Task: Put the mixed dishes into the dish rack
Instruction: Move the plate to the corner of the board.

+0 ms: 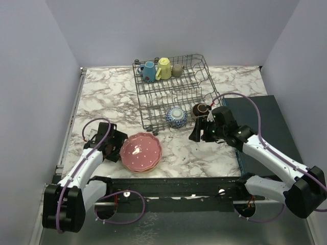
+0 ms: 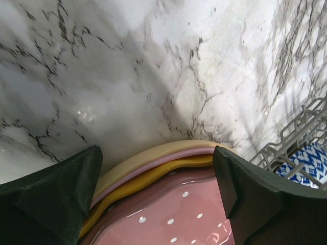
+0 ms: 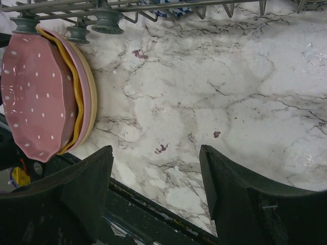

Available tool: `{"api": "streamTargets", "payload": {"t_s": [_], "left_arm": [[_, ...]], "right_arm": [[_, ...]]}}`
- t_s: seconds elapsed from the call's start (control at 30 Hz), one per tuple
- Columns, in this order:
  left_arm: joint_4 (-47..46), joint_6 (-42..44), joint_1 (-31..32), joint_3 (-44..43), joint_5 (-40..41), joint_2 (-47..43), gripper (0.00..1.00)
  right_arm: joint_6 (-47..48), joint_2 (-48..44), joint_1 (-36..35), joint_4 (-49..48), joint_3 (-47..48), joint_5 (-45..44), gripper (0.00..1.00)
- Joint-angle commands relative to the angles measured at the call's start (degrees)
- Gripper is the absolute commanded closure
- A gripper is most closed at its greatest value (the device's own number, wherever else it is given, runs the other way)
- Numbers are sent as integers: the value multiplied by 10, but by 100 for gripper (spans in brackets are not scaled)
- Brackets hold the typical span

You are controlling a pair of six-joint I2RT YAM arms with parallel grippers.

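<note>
The dish rack [image 1: 171,92] stands at the back middle. Its far row holds a blue mug [image 1: 148,71], a pale yellow mug [image 1: 163,68] and a grey-beige mug [image 1: 177,70]. A blue-white bowl [image 1: 177,116] and a dark brown bowl [image 1: 201,109] sit in its near end. A stack of plates [image 1: 141,151] lies on the marble, a pink dotted plate [image 2: 189,214] on top of a scalloped orange-yellow plate [image 2: 153,176]. My left gripper [image 2: 158,173] is open, its jaws either side of the stack's rim. My right gripper [image 3: 153,199] is open over bare marble, in front of the rack.
A dark flat box [image 1: 260,127] lies at the right of the table, under my right arm. The rack's feet [image 3: 107,20] and lower wires run along the top of the right wrist view. The table's near edge has a black rail [image 1: 168,185].
</note>
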State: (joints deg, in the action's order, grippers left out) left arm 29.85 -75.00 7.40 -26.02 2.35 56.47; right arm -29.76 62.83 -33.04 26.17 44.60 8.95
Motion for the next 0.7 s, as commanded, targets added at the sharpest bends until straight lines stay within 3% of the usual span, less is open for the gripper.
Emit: {"api": "streamTargets", "payload": {"t_s": [0.0, 0.33, 0.67], "left_arm": [[62, -42, 48, 22, -47, -7, 1], [43, -100, 154, -22, -5, 48, 1], [-18, -119, 252, -103, 24, 194, 1]], "right_arm": [[3, 12, -2, -22, 9, 17, 25], [-3, 0, -2, -19, 2, 15, 25], [-20, -27, -2, 0, -14, -13, 25]]}}
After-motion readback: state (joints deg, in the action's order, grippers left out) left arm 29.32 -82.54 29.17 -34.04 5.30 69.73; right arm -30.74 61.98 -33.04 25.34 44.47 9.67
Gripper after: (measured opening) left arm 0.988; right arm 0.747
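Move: The open left fingers already straddle the rim of the plate stack; its middle lies about 10 cm to their right, 3 cm back, roughly level with them. The dish rack's near-left roller is some 17 cm right and 7 cm ahead of the hand, and the blue-white bowl in the rack about 28 cm right and 15 cm ahead. From the right hand the stack is about 28 cm left, 6 cm back and 10 cm lower. To the right at an even height, the left hand goes about 9 cm, easing back a centimetre or so and then coming forward again, while it turns some 15 degrees clockwise. Its fingers stay wide open, still set around the stack's left rim, and push the plates along the counter past the rack's near-left corner. ##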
